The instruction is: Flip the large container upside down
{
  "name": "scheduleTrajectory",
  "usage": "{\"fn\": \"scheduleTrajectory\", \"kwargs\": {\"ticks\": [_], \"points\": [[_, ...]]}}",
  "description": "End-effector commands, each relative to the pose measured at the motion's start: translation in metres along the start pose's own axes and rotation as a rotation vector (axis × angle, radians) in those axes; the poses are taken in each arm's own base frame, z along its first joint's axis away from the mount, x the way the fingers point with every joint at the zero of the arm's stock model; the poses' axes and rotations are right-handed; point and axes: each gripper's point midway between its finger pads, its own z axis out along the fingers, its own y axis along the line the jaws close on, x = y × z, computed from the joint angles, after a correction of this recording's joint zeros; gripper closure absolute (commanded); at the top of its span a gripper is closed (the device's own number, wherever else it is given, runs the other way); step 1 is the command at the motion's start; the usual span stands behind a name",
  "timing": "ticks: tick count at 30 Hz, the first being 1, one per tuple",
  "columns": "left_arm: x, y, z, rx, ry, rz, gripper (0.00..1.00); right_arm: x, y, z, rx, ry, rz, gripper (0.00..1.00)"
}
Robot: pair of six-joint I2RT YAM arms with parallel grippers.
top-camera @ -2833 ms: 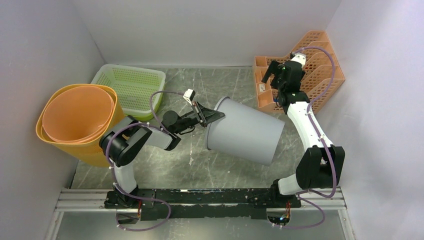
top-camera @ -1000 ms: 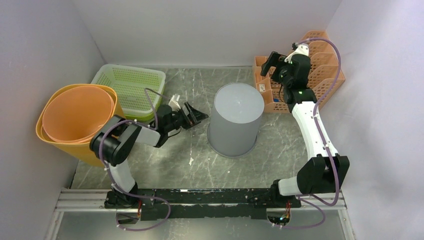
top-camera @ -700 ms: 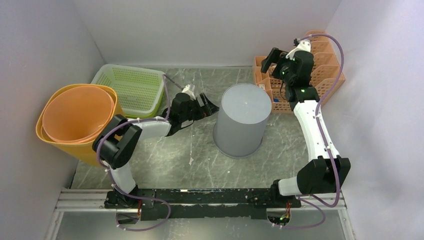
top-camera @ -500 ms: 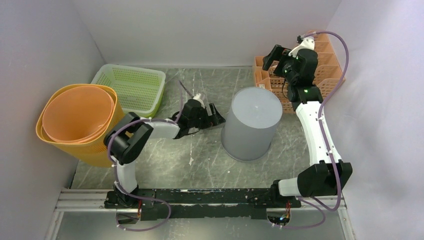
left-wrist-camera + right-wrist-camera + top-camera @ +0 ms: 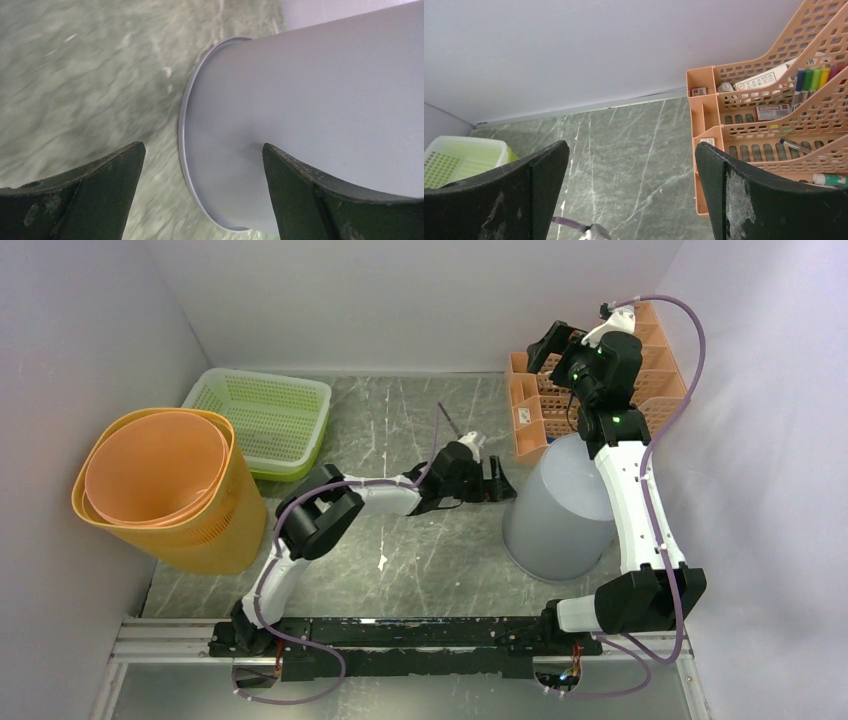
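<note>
The large grey container (image 5: 555, 518) stands mouth down at the right of the table, partly behind my right arm. My left gripper (image 5: 500, 483) is open and empty, stretched far right, its fingertips right at the container's left wall. In the left wrist view the container's wall (image 5: 310, 105) and rim (image 5: 184, 135) fill the space in front of the open left gripper (image 5: 202, 150). My right gripper (image 5: 553, 343) is open and empty, held high above the orange organizer. In the right wrist view the right gripper (image 5: 631, 150) points at the bare table.
An orange desk organizer (image 5: 640, 390) with pens stands at the back right, just behind the container; it also shows in the right wrist view (image 5: 774, 100). A green basket (image 5: 262, 418) sits at the back left. Stacked orange bins (image 5: 160, 480) stand at the left.
The container went from lying tilted in my left gripper to standing mouth down, then slid from the middle to the right. My left gripper let go and followed it, open. The right gripper rose slightly.
</note>
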Motion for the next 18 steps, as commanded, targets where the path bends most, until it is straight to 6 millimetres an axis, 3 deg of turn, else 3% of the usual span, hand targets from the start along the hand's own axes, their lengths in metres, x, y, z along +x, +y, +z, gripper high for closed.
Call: {"fn": "scheduleTrajectory", "kwargs": {"ticks": [1,7,11,15,18], "points": [[0.006,-0.026,0.025,0.078,0.046,0.022,0.00,-0.014,0.000,-0.004,0.007,-0.032,0.002,0.00],[0.036,-0.063,0.049,0.187,0.127,0.102,0.00,-0.012,-0.004,-0.004,0.021,-0.032,-0.005,0.00],[0.050,-0.077,0.054,0.253,0.167,0.142,0.01,-0.007,-0.003,0.000,0.011,-0.025,0.002,0.00],[0.059,-0.081,0.056,0.295,0.228,0.218,0.00,-0.001,-0.003,0.002,0.008,-0.013,0.004,0.00],[0.057,-0.068,0.049,0.228,0.258,0.302,0.00,0.002,-0.005,0.003,0.011,-0.003,-0.009,0.00]]}}
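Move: The upside-down large container stands against the open fingers of my left hand, its middle some 12 cm to the right, about 7 cm back and roughly 7 cm higher. The tan rack lies about 20 cm ahead and 18 cm to the right, its middle a few cm higher. My right arm's foot is about 29 cm back and 13 cm to the right, about level. From my idle right hand the container is roughly 21 cm back, 5 cm right and 24 cm below. I keep pushing the container along the table with the open fingers of my left hand low against its side, about 9 cm to the right. From midway I also draw back, some 5 cm in all, while the wrist turns roughly 20 degrees clockwise; height stays nearly level. ##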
